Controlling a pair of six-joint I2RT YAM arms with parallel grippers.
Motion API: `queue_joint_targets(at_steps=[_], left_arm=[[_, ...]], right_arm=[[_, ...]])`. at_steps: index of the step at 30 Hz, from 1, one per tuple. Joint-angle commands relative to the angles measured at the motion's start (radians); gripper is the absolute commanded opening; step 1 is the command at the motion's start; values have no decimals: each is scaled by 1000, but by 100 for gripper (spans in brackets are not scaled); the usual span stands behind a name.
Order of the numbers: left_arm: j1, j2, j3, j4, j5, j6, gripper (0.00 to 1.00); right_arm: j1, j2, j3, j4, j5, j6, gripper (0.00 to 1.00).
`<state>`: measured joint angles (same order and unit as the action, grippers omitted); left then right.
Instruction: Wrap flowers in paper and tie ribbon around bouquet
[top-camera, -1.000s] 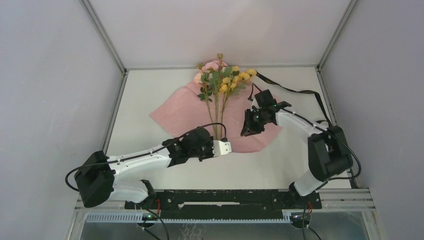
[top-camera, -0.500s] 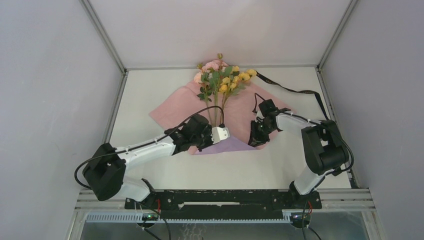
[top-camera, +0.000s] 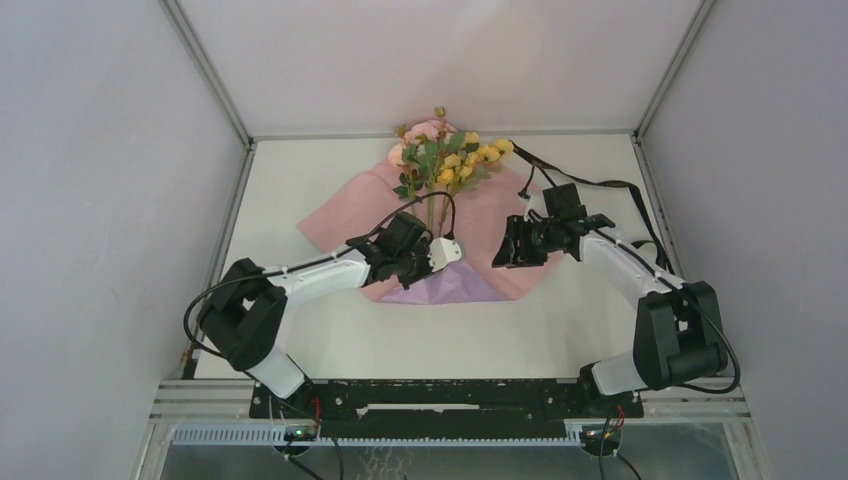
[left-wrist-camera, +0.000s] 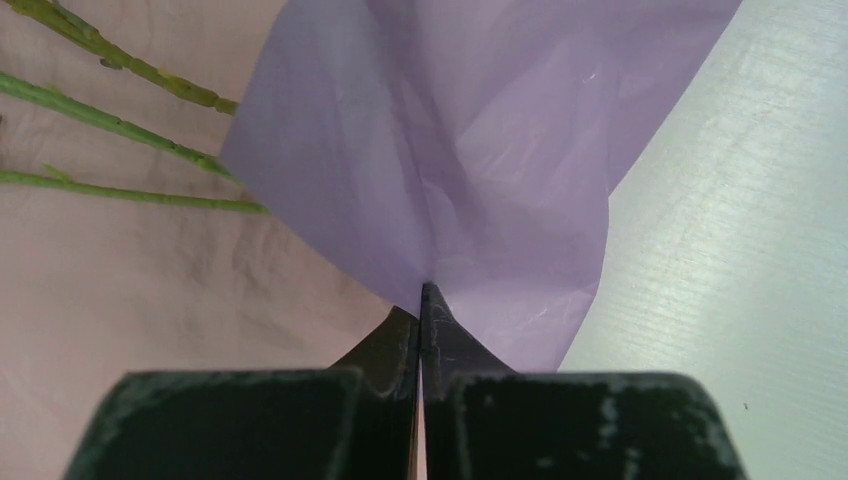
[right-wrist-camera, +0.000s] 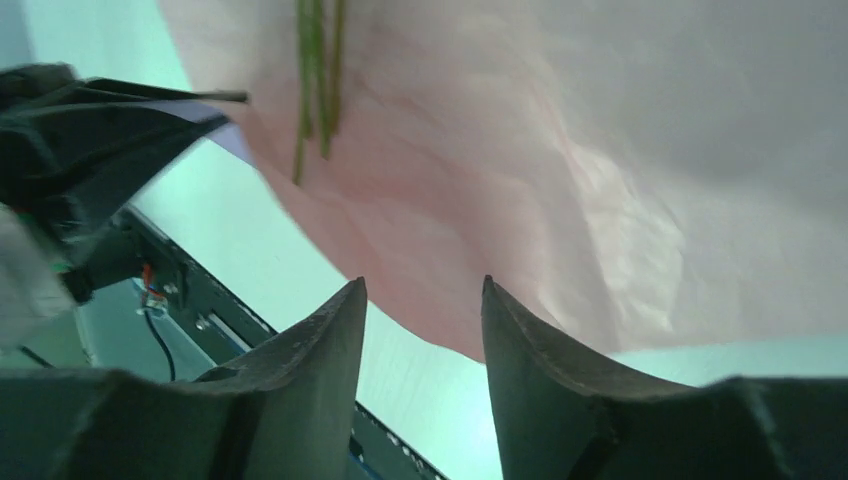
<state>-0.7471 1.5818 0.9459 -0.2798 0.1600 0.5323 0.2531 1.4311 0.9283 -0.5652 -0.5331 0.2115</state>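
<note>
The flowers (top-camera: 440, 160), pink and yellow with long green stems (left-wrist-camera: 120, 130), lie on the spread paper (top-camera: 335, 215), pinkish side up. My left gripper (top-camera: 435, 266) is shut on the paper's near corner (left-wrist-camera: 450, 150), which is folded up over the stem ends with its lilac side showing (top-camera: 447, 290). In the left wrist view the left gripper (left-wrist-camera: 421, 300) pinches the lilac fold. My right gripper (top-camera: 507, 250) hovers open over the paper's right part. In the right wrist view nothing lies between the right gripper's (right-wrist-camera: 423, 290) fingers, and the paper's edge (right-wrist-camera: 500, 150) and the stems (right-wrist-camera: 315, 70) lie beyond. The dark ribbon (top-camera: 585, 182) lies at the back right.
Grey walls and metal frame posts (top-camera: 205, 70) close the table on three sides. The black base rail (top-camera: 440, 395) runs along the near edge. The left arm (right-wrist-camera: 80, 130) shows at the left of the right wrist view.
My left gripper has carried the paper corner farther toward the flowers, so more lilac side shows. My right gripper shifted a little over the paper and opened wider.
</note>
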Motion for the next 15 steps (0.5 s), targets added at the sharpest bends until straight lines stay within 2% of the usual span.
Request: queue_joint_targets(at_steps=[1, 3, 7, 10, 15], left_arm=[[12, 25, 87, -17, -3, 27, 0], [12, 33, 93, -19, -2, 30, 0], [14, 49, 104, -28, -2, 34, 0], [15, 62, 112, -30, -10, 38, 0], [22, 78, 130, -34, -12, 35, 0]], right_arm=[[-3, -6, -25, 224, -142, 10, 57], [-3, 7, -51, 359, -245, 34, 63], [7, 58, -73, 484, -335, 73, 73], [48, 104, -91, 528, -372, 66, 75], [96, 165, -105, 520, -339, 45, 73]])
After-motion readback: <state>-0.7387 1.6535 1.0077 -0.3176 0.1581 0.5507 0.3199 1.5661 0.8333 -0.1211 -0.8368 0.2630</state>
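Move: The left hand already pinches the folded-up near corner of the pink-and-purple paper, with the lower ends of the stems about 3 cm to its right, 2 cm ahead and 4 cm below; the flower heads lie some 24 cm ahead and 4 cm right. From the open right hand, the middle of the purple flap is roughly 10 cm left, 5 cm back and 7 cm below. The stem ends are about 12 cm to the right hand's left and 1 cm ahead, the flower heads about 20 cm ahead and 10 cm left. The right hand swings about 7 cm to the left towards the purple flap and the left gripper, in a shallow arc that first rises and reaches forward a little, then sinks and draws back, while its fingers spread wider and its wrist turns some 20 degrees so they point more sideways to the left and less steeply down. The left hand keeps its shut pinch on the paper corner and eases it only about 1 cm forward and 1 cm down over the stem ends. ##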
